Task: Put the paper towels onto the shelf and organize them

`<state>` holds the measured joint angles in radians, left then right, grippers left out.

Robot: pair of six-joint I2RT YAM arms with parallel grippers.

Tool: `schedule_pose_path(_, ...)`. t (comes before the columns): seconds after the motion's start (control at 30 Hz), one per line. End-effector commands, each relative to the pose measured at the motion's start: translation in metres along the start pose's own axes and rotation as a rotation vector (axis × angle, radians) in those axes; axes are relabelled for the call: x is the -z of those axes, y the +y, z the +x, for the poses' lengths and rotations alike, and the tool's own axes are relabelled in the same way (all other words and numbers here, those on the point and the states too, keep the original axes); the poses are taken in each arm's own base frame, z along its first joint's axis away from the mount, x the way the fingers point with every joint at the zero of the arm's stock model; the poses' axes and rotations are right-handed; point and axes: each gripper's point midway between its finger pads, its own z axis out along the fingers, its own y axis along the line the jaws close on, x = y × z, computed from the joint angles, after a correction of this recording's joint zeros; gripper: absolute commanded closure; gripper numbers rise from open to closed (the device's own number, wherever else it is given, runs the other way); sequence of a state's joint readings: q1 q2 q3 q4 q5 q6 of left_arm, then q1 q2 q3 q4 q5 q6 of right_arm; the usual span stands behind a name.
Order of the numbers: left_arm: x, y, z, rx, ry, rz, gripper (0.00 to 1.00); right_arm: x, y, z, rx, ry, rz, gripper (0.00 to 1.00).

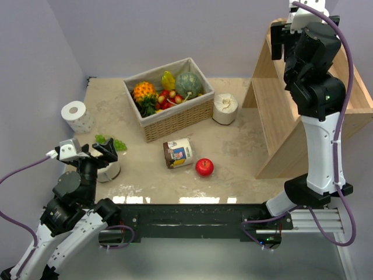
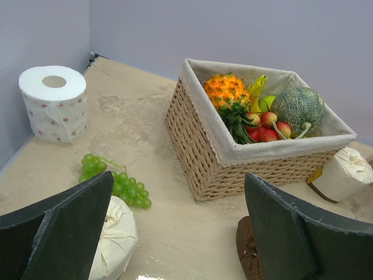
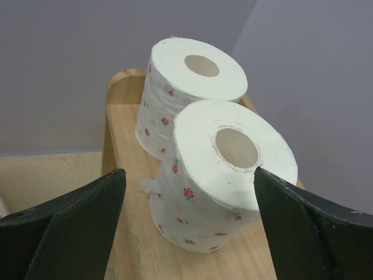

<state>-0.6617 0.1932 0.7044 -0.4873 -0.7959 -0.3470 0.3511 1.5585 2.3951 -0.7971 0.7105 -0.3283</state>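
Note:
Two pink-dotted paper towels stand on the top board of the light-wood shelf (image 3: 131,245), a far one (image 3: 192,93) and a near one (image 3: 224,175). My right gripper (image 3: 189,172) is open around the near roll, with a gap at the left finger. In the top view this gripper (image 1: 278,42) is over the shelf (image 1: 280,116) and the arm hides those rolls. My left gripper (image 2: 179,178) is open high above the table, near a plain cream roll (image 2: 113,239) (image 1: 108,169). Another dotted roll (image 1: 77,115) (image 2: 53,102) stands far left, another cream roll (image 1: 225,108) (image 2: 345,175) beside the basket.
A wicker fruit basket (image 1: 175,121) (image 2: 204,151) sits mid-table. A printed-label, paper-wrapped roll (image 1: 178,153) lies on its side near a red apple (image 1: 204,167). Green grapes (image 1: 111,142) (image 2: 116,182) lie by my left gripper. Walls close the left and back.

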Motion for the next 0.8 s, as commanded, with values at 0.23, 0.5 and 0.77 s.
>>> schedule_pose_path(0.23,-0.009,-0.01,0.006,-0.045,0.023,0.008,0.0,0.059,0.014,-0.049,-0.216,-0.226,-0.335,0.08)
schedule_pose_path(0.5,-0.022,-0.026,0.029,-0.111,0.125,0.025,0.0,0.069,0.095,-0.026,-0.287,-0.13,-0.657,0.09)
schedule_pose_path(0.77,-0.045,-0.062,0.047,-0.07,0.212,0.054,0.0,0.123,0.186,0.037,-0.189,-0.027,-0.911,0.1)
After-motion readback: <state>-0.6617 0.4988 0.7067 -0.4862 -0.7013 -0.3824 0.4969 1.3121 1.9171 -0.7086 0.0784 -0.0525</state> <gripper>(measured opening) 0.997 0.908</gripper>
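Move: Right hand: the wrapped roll beside the basket, its likely next goal, stands some 20 cm ahead, 15 cm left and 50 cm below; the towel just placed is about 8 cm ahead, 7 cm right and 4 cm lower; the basket lies roughly 26 cm ahead, 41 cm left. From the left hand, the last paper towel is about 30 cm ahead, 19 cm left and 24 cm below, the near wrapped roll 6 cm ahead, 4 cm left. Backing nearly 5 cm off the placed towel while rising about 3 cm, the open right hand then swings left and drops away from the shelf top towards the wrapped roll by the basket, ending 16 cm left of its start and turned roughly 45 degrees counter-clockwise. Meanwhile the left hand, also open, eases right, down and forward, tipping its fingers down, with the near wrapped roll on its left. ##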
